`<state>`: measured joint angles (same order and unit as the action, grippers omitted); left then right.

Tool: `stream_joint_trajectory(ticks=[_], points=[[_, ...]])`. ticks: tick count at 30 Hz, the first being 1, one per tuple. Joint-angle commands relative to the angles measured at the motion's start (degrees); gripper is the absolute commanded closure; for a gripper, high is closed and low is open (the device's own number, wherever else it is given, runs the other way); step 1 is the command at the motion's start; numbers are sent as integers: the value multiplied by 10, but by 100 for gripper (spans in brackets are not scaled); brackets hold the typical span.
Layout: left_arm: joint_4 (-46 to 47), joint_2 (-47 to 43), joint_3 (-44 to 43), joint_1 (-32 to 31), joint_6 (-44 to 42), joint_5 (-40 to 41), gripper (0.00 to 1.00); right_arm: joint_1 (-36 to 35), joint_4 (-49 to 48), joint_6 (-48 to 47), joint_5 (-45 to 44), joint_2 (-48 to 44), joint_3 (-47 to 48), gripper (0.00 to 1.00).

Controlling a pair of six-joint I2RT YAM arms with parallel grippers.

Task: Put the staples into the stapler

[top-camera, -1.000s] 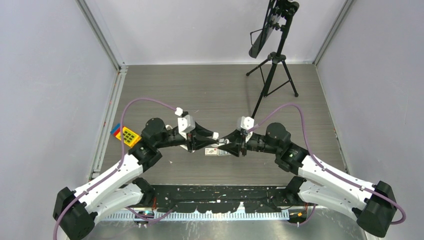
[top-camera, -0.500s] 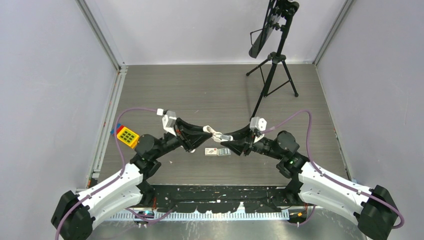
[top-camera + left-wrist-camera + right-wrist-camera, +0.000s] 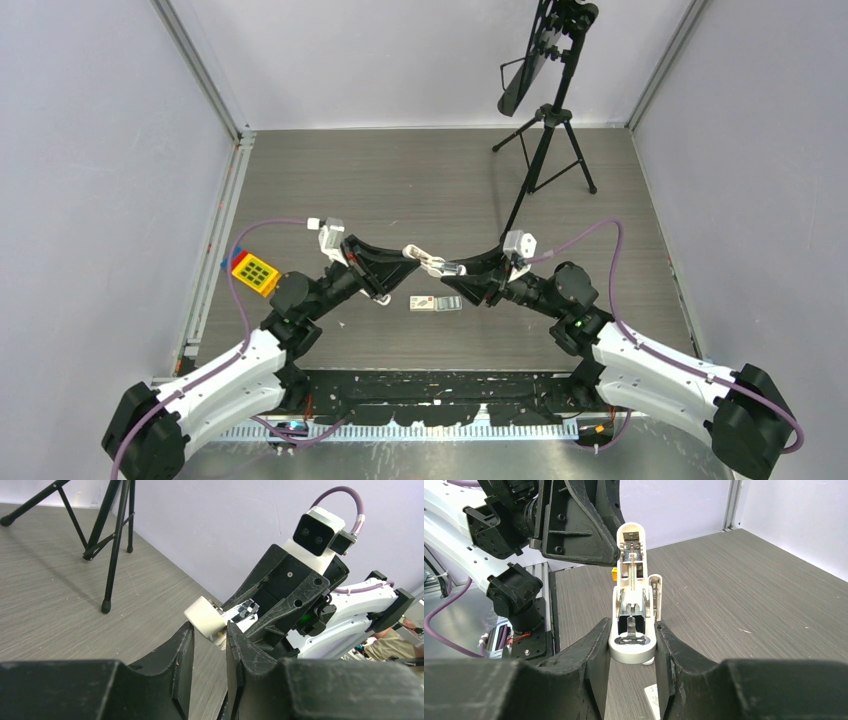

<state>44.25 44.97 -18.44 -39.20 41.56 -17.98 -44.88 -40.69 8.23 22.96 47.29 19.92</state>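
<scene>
The stapler point(image 3: 428, 264) hangs in the air between both grippers, above the table. In the right wrist view the stapler point(image 3: 631, 605) stands open, its silver channel and spring showing. My right gripper point(image 3: 631, 630) is shut on its rounded rear end. My left gripper point(image 3: 210, 627) is shut on the stapler's white front end point(image 3: 204, 619), held at the fingertips. From above, the left gripper point(image 3: 410, 260) and the right gripper point(image 3: 449, 270) face each other. The small white box of staples point(image 3: 435, 303) lies flat on the table just below them; a corner of the box point(image 3: 652, 698) shows under the right fingers.
A yellow keypad-like block point(image 3: 255, 271) on coloured pieces lies at the table's left edge. A black tripod point(image 3: 545, 150) stands at the back right. Grey walls close in the table on three sides.
Both grippers have lifted the stapler away from the box of staples and a little towards the back. The left gripper has turned and the stapler now stretches between the fingertips.
</scene>
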Motion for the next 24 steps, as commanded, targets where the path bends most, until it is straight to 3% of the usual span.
stream_joint_trajectory(ticks=[1, 4, 9, 13, 18, 24], points=[[13, -20, 0, 20, -24, 108, 100, 7, -63, 15, -18, -23, 4, 100], [-8, -12, -1, 20, -5, 115, 91, 8, -62, 10, -30, -28, 3, 100], [-37, -23, -8, 21, -4, 131, 59, 8, 42, -48, -9, -20, 42, 100], [-134, -55, -44, 21, -46, 138, 36, 8, 121, -108, -6, -9, 68, 100], [-278, -98, -97, 21, -125, 158, 24, 8, 165, -156, -37, 30, 85, 100], [-405, -121, -152, 22, -198, 212, 17, 8, 107, -147, -44, 107, 91, 99]])
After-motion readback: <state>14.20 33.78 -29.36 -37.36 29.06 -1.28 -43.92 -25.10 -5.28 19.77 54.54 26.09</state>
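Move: The open stapler is held out between both grippers, its middle about 4 cm right of the left hand and 1 cm back, level with it. The other stapler lies on the table some 9 cm left of the left hand, 3 cm ahead and 26 cm down. From the right hand, the held stapler's middle is about 4 cm left and 1 cm ahead, level; the staple box sits some 24 cm below, 4 cm left and 1 cm ahead. Left opens off the stapler, withdrawing 6 cm left and forward; right lowers it about 5 cm and forward. ##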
